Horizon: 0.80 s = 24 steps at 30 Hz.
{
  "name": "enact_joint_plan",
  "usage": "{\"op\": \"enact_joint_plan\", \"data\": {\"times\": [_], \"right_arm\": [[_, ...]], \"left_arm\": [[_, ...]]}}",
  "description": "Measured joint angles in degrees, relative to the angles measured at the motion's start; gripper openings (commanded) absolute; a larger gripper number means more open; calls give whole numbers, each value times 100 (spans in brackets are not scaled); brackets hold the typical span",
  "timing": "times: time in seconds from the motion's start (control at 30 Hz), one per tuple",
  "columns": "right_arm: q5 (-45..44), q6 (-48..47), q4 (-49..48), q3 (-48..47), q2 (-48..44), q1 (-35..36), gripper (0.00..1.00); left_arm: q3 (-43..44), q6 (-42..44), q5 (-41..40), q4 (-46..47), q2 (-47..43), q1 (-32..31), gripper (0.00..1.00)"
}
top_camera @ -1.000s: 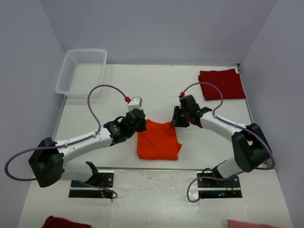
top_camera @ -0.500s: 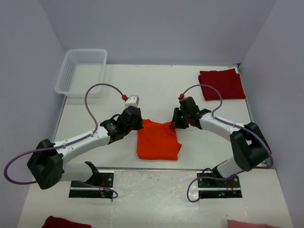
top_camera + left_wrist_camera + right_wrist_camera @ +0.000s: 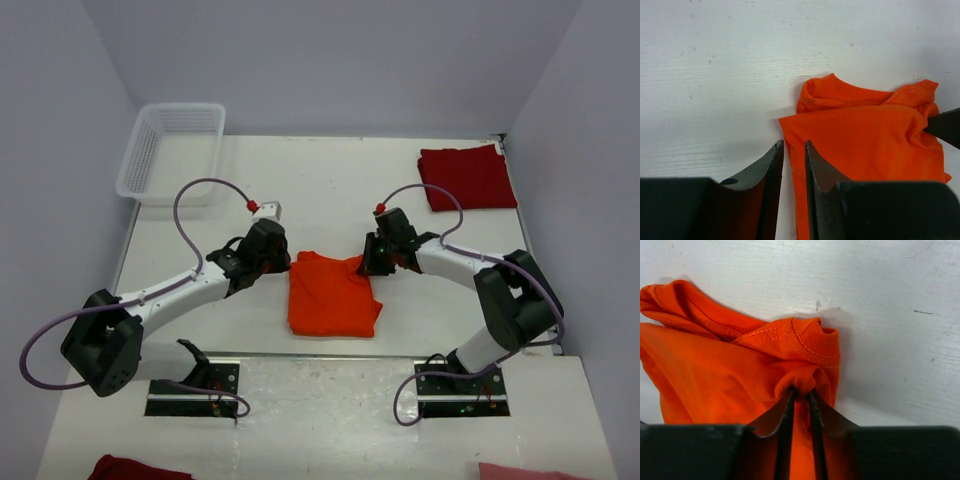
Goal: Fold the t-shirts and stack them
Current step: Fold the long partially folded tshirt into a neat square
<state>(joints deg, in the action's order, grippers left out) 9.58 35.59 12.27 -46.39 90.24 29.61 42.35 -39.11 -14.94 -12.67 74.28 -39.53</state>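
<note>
The bright orange t-shirt [image 3: 333,298] lies folded into a rough rectangle on the white table between the two arms. My right gripper [image 3: 366,265] is at the shirt's far right corner; in the right wrist view its jaws [image 3: 801,391] pinch a bunched fold of the orange cloth [image 3: 715,370] just below the collar. My left gripper [image 3: 284,263] sits at the shirt's far left corner. In the left wrist view its jaws [image 3: 793,145] stand slightly apart over the edge of the shirt [image 3: 865,135], with bare table showing in the gap. A dark red t-shirt [image 3: 467,178] lies folded at the far right.
A white lattice basket [image 3: 170,150] stands at the far left corner. Grey walls close in the table on three sides. A dark red cloth [image 3: 135,467] and a pink cloth [image 3: 525,470] show at the bottom edge, below the arm bases.
My left gripper has drawn back leftward off the shirt and its jaws have widened a little. The right gripper's jaws have narrowed onto the shirt's corner.
</note>
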Motion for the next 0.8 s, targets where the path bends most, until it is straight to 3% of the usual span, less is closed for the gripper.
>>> {"op": "enact_joint_plan", "data": {"times": [0.13, 0.23, 0.43, 0.8], "right_arm": [[46, 9, -37, 0, 68, 0, 0], [42, 17, -37, 0, 66, 0, 0], [-22, -50, 105, -50, -66, 0, 0], [-103, -175, 442, -313, -487, 0, 0]], "left_arm": [[-24, 81, 131, 42, -2, 173, 26], [-96, 125, 223, 107, -2, 299, 27], [-160, 229, 546, 205, 0, 413, 45], [-382, 229, 1486, 772, 529, 776, 46]]}}
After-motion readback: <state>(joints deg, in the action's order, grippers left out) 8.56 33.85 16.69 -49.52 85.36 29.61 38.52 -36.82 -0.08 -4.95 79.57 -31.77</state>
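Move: The right fingers hang round the right end of the t-shirt's upper fold, only about 1 cm below them. The collar edge's right end is some 3 cm ahead and 1 cm to the right, and the folded t-shirt's middle roughly 7 cm back and 7 cm left. From the left hand, the t-shirt's left corner lies about 2 cm ahead and 6 cm below, straight in line sideways; the collar's left end is some 4 cm ahead and 3 cm right. Straight up, after a tiny dip and a short hold, the right hand lifts about 4 cm, having first shut its partly open fingers fully to pinch the t-shirt's upper fold. The left hand drifts a centimetre left and back again, opens its fingers to about half, then sinks some 3.5 cm towards the t-shirt's left corner, tipping its fingers more steeply down, without yet closing on the cloth. ##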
